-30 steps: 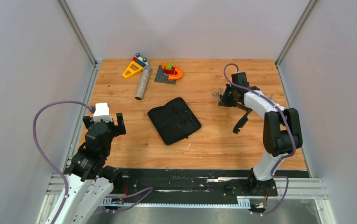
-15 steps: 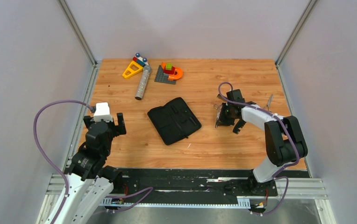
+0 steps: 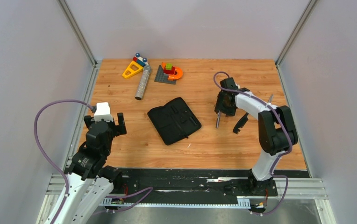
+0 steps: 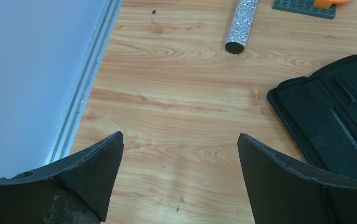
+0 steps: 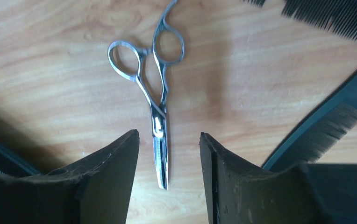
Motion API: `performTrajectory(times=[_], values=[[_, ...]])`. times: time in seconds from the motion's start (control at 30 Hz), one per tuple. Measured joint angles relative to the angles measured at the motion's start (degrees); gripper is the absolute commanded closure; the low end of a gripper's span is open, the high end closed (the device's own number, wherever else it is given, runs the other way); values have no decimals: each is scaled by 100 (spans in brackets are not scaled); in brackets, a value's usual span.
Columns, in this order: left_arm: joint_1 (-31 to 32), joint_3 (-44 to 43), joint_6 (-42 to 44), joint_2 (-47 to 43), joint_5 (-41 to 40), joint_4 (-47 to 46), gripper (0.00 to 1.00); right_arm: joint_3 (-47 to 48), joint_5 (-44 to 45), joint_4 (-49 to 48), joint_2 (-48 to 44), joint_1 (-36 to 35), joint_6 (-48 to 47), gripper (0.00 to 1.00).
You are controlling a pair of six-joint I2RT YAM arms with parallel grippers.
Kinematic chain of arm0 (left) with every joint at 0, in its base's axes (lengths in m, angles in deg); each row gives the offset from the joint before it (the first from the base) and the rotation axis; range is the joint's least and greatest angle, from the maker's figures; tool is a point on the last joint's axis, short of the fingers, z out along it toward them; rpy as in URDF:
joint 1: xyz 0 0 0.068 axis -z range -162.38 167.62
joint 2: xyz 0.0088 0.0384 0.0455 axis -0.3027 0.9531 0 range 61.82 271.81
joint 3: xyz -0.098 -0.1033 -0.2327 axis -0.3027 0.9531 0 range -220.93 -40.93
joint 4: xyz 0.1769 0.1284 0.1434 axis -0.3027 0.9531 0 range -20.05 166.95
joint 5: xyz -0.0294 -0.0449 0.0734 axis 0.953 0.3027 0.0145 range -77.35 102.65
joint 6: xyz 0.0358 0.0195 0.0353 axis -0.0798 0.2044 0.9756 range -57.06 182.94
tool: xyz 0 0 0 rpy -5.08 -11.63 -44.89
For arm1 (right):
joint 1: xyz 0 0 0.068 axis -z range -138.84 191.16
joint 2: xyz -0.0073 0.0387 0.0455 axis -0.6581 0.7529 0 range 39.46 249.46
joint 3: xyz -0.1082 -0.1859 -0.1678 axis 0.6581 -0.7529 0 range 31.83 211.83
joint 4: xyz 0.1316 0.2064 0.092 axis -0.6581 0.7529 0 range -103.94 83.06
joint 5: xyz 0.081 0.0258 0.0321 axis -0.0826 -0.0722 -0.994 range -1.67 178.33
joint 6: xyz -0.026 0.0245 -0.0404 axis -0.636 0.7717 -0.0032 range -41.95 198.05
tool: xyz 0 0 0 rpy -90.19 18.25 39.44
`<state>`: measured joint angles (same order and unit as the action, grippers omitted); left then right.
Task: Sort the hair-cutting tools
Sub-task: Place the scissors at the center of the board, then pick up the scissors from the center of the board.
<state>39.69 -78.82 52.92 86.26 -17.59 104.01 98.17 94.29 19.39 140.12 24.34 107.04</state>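
Observation:
Slim silver scissors (image 5: pixel 160 107) rest on the wood, rings away from me. Their blades point in between the fingers of my right gripper (image 5: pixel 168 135), which is open and touches neither blade. From above, the scissors (image 3: pixel 217 120) show just below the right gripper (image 3: pixel 222 108). A black comb (image 5: pixel 321 130) lies to the right, and the teeth of another comb (image 5: pixel 335 16) show at the top right. The shorter black comb (image 3: pixel 240 122) lies beside the right arm. My left gripper (image 4: pixel 180 140) hangs open over bare wood at the near left (image 3: pixel 106 123).
An open black case (image 3: pixel 174 120) lies mid-table, its edge in the left wrist view (image 4: pixel 335 116). A glittery grey cylinder (image 3: pixel 142 82) and colourful toy blocks (image 3: pixel 134 67) (image 3: pixel 169 72) sit at the back. A thin slim item (image 3: pixel 270 99) lies by the right wall.
My right gripper moved toward the near edge and down with the scissors, then opened and let them go onto the wood. The left arm has not moved.

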Motion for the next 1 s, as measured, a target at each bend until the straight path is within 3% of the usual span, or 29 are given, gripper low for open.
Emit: performTrajectory(times=[0.5, 0.67, 1.0], values=[[0, -2, 0, 87, 98, 0, 0, 1075, 444, 586, 1119, -149, -57, 54], [0, -2, 0, 98, 168, -9, 0, 1093, 468, 662, 1132, -304, 11, 65], [0, -2, 0, 382, 448, -66, 0, 1088, 343, 669, 1130, -470, 20, 100]])
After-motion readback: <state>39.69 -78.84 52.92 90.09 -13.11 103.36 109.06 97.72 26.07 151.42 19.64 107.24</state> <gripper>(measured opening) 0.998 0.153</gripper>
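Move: The scissors lie nearly under the half-open right fingers: their middle is about 3 cm ahead, 1 cm left and 3 cm below, blades towards the base. The long comb is roughly 7 cm ahead and 6 cm right, the handled comb some 12 cm right and 1 cm back, and the black case about 23 cm left and 2 cm back. From the left hand, the scissors lie around 15 cm ahead, 51 cm right and 21 cm below. Forward and down over the scissors first, about 2 cm each way, then some 3 cm left and slightly back at an even height, the right hand closes its half-open fingers to pinch the blades just below the pivot. Its wrist turns only a few degrees. The open left hand, well away, eases about 2 cm right and down. ##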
